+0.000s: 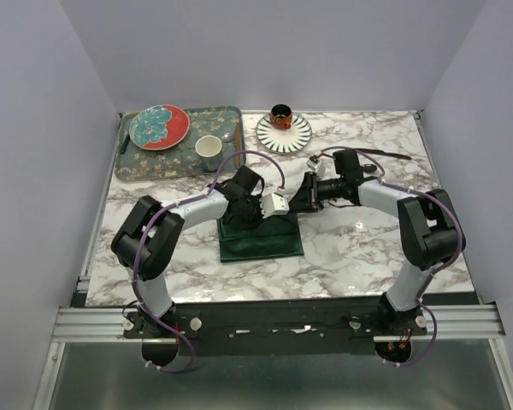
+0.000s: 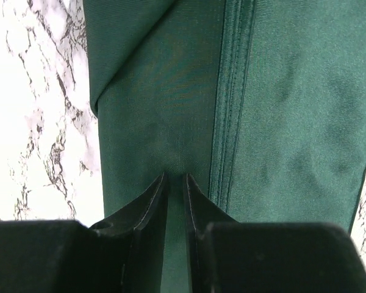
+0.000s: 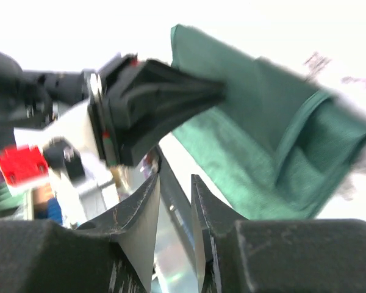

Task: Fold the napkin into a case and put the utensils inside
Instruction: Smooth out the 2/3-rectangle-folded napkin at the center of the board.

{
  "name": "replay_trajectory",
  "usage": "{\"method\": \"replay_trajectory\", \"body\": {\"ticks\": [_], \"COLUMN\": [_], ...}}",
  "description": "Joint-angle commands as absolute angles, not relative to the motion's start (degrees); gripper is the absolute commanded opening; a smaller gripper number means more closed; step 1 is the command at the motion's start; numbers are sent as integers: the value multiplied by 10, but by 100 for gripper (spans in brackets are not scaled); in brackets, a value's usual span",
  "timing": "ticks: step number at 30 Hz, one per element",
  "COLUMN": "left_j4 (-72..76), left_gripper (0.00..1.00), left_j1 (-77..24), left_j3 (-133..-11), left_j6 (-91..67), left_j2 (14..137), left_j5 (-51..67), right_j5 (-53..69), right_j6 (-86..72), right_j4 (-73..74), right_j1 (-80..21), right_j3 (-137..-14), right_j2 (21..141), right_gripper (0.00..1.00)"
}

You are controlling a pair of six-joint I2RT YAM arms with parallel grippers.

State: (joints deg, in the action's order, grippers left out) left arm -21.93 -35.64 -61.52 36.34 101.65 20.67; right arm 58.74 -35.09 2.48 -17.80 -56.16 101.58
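Observation:
The dark green napkin (image 1: 261, 239) lies partly folded on the marble table in front of both arms, one flap doubled over along a stitched hem (image 2: 232, 104). My left gripper (image 1: 241, 212) bears down on the cloth near the middle of its far side. Its jaws (image 2: 175, 176) are nearly together, with a narrow strip of napkin between them. My right gripper (image 1: 295, 201) hovers just off the napkin's far right corner. It (image 3: 174, 177) stands slightly open with nothing between its fingers. The right wrist view is blurred and shows the napkin (image 3: 262, 140) beyond. A slim black utensil (image 1: 392, 155) lies behind the right arm.
A patterned tray (image 1: 154, 164) at the back left carries a red and teal plate (image 1: 159, 126), a pale cup (image 1: 209, 150) and a silver spoon (image 1: 227, 137). A striped plate (image 1: 295, 135) with a small dark cup (image 1: 280, 114) sits at the back centre.

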Motion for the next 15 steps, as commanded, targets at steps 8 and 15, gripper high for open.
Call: {"method": "replay_trajectory", "body": {"ticks": [8, 15], "left_j4": [-245, -215], "left_gripper": [26, 38], "left_j1": [-353, -349], "left_j3": [-606, -583], "left_j6": [411, 425], "left_j2": [1020, 973], "left_j5": [220, 217], "right_j5": [512, 461], "right_j6": [-288, -240], "right_j4": [106, 157], "right_j1": [-174, -174], "right_j3": [-627, -623], "right_j2": [1133, 1164], "right_gripper": [34, 31]}}
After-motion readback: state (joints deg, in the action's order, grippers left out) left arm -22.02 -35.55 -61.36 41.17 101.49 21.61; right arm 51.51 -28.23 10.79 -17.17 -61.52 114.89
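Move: The napkin's rumpled far right end is the target: from the right hand it lies about 9 cm below, only some 2 cm ahead and 1 cm to the left. The napkin's middle is roughly 10 cm left and 3 cm back, and the striped plate about 23 cm ahead and 4 cm left. From the left hand, already down on the napkin, that end lies some 11 cm to the right and 2 cm ahead. Onto the napkin's folded-over far right end comes the right hand: after a short 2 cm reach forward it sinks about 8 cm, its left-pointing fingers tipping some 10 degrees more steeply down and their opening barely changing. The tips arrive close at the fold; contact isn't clear. The left hand stays in place with its fingertips resting on the cloth, turning about 5 degrees clockwise. ##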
